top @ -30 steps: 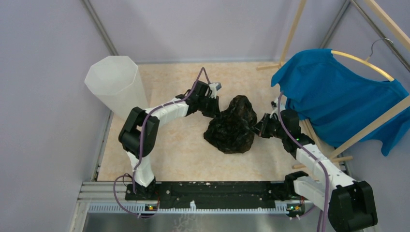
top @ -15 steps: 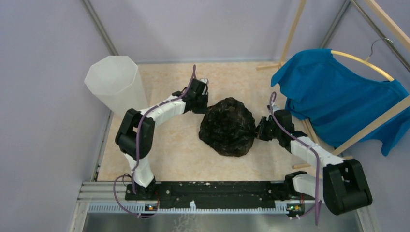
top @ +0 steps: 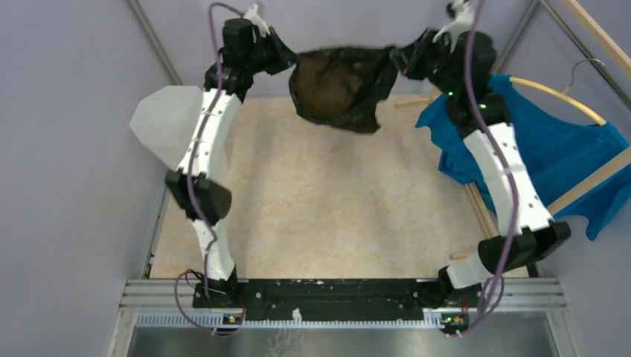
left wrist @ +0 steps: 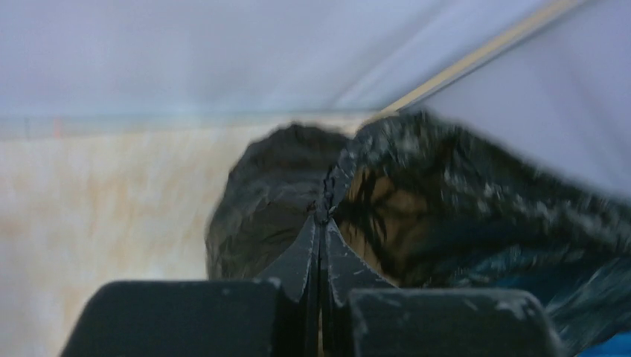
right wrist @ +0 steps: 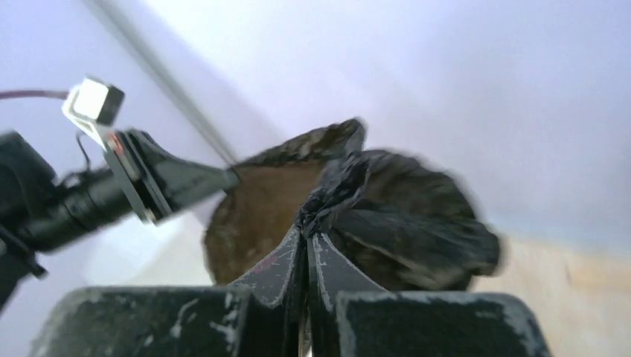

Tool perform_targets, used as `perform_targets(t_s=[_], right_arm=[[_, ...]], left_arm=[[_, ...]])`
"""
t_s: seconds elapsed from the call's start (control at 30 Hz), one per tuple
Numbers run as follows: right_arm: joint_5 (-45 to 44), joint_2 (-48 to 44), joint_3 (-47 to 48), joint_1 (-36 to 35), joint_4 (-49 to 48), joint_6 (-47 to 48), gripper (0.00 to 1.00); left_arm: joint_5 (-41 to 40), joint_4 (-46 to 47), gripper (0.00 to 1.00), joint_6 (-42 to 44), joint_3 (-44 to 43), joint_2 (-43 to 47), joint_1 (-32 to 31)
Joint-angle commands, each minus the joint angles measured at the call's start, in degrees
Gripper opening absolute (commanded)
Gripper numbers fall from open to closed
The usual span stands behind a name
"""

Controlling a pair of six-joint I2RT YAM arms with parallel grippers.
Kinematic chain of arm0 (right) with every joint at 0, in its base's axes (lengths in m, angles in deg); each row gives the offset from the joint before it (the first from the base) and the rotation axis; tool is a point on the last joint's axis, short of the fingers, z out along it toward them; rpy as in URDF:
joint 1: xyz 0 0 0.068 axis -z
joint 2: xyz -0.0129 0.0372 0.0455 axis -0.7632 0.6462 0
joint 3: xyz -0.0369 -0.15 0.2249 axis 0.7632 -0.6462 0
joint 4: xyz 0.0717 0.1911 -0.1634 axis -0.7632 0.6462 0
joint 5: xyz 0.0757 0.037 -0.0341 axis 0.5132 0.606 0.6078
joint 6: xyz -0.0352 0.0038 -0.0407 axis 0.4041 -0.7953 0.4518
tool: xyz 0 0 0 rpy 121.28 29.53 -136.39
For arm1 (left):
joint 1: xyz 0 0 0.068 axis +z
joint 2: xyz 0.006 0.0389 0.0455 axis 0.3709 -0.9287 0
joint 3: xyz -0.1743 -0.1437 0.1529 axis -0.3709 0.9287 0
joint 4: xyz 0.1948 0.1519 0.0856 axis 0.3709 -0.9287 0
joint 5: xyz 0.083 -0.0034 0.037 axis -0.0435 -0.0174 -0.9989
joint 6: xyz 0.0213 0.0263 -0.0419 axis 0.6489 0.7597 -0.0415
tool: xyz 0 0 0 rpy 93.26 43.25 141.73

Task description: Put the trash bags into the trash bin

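Observation:
The black trash bag (top: 338,85) hangs high above the table, stretched between both arms and brownish where pulled thin. My left gripper (top: 286,59) is shut on the bag's left edge, and in the left wrist view the plastic (left wrist: 417,201) is pinched at the closed left gripper (left wrist: 321,222). My right gripper (top: 402,61) is shut on the bag's right edge; the right wrist view shows the bag (right wrist: 387,216) bunched at the closed right gripper (right wrist: 306,232). The translucent white trash bin (top: 167,123) stands at the far left, partly behind my left arm.
A blue T-shirt (top: 536,156) hangs on a hanger from a wooden rack (top: 588,178) at the right, close behind my right arm. Grey walls close in the back and left. The beige tabletop (top: 327,208) lies below the bag.
Both arms have risen from the table and reached toward the back, lifting the bag off the surface and stretching it out between them. Both grippers stayed shut on it.

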Motion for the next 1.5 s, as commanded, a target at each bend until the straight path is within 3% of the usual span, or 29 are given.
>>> perform_targets(t_s=[0.0, 0.03, 0.1, 0.3, 0.47, 0.6, 0.77, 0.9, 1.03, 1.17, 1.27, 1.37, 1.47], right_arm=[[-0.33, -13.57, -1.57, -8.21, -6.55, 9.95, 0.00], [0.54, -16.63, -6.19, -8.41, -11.21, 9.20, 0.00], [1.81, -22.36, -15.78, -8.44, -19.12, 9.01, 0.00], [0.59, -23.52, -42.42, -8.44, -30.28, 10.10, 0.00], [5.97, -17.80, -62.94, -8.51, -31.59, 5.13, 0.00], [9.12, -22.82, -72.55, -8.52, -29.25, 3.48, 0.00], [8.02, -35.22, -69.30, -8.49, -13.36, 7.90, 0.00], [6.86, -36.15, -63.92, -8.44, -6.15, 8.99, 0.00], [7.08, -34.32, -57.76, -8.52, -3.30, 6.00, 0.00], [10.17, -34.18, -53.10, -8.50, -3.15, 4.95, 0.00], [14.97, -33.37, -51.88, -8.48, -6.60, 5.12, 0.00], [20.60, -30.29, -51.34, -9.68, -12.24, 3.25, 0.00], [22.60, -27.29, -51.69, -13.29, -20.33, 0.33, 0.00]], left_arm=[[-5.83, 35.36, 0.00, 17.05, 29.48, 37.19, -15.91], [-8.20, 42.80, 0.00, 17.86, 37.35, 42.45, -17.00], [-13.29, 47.15, 0.00, 18.05, 46.58, 48.61, -17.19], [-24.07, 34.92, 0.00, 14.65, 63.16, 46.78, -17.10], [-27.19, 23.81, 0.00, 2.24, 77.62, 42.55, -16.97], [-26.59, 15.01, 0.00, -1.75, 83.77, 44.73, -16.95], [-18.41, 8.99, 0.00, -0.21, 84.20, 54.14, -17.00], [-19.12, 8.73, 0.00, -0.96, 84.89, 59.58, -16.94], [-18.38, 5.71, 0.00, -1.24, 79.63, 60.66, -16.98], [-14.96, 4.86, 0.00, 0.21, 71.71, 61.79, -16.98], [-5.13, 9.18, 0.00, 1.23, 67.34, 61.87, -17.00], [5.98, 15.46, 0.00, -1.95, 66.32, 58.54, -17.31], [8.55, 19.27, 0.00, -5.04, 67.18, 54.63, -18.21]])
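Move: Between the two shut grippers hangs the black trash bag, its middle about 11 cm to the left hand's right, some 7 cm back and 9 cm lower; from the right hand it is about 11 cm left, 2 cm farther out and 15 cm lower. The trash bin stands roughly 30 cm to the left hand's left, 16 cm back and 26 cm below. The blue shirt hangs some 30 cm to the right hand's right, 11 cm back and 20 cm lower. Shaking the bag by its pinched rim, both hands whip back and up, tips tilting up (left about 30 cm back, right nearer 20), then swing forward and sharply down some 50 cm, tips dipping, and draw back towards the base. They rise again 20 cm or more, finally turning inward and closing up slightly, fingers still shut. ##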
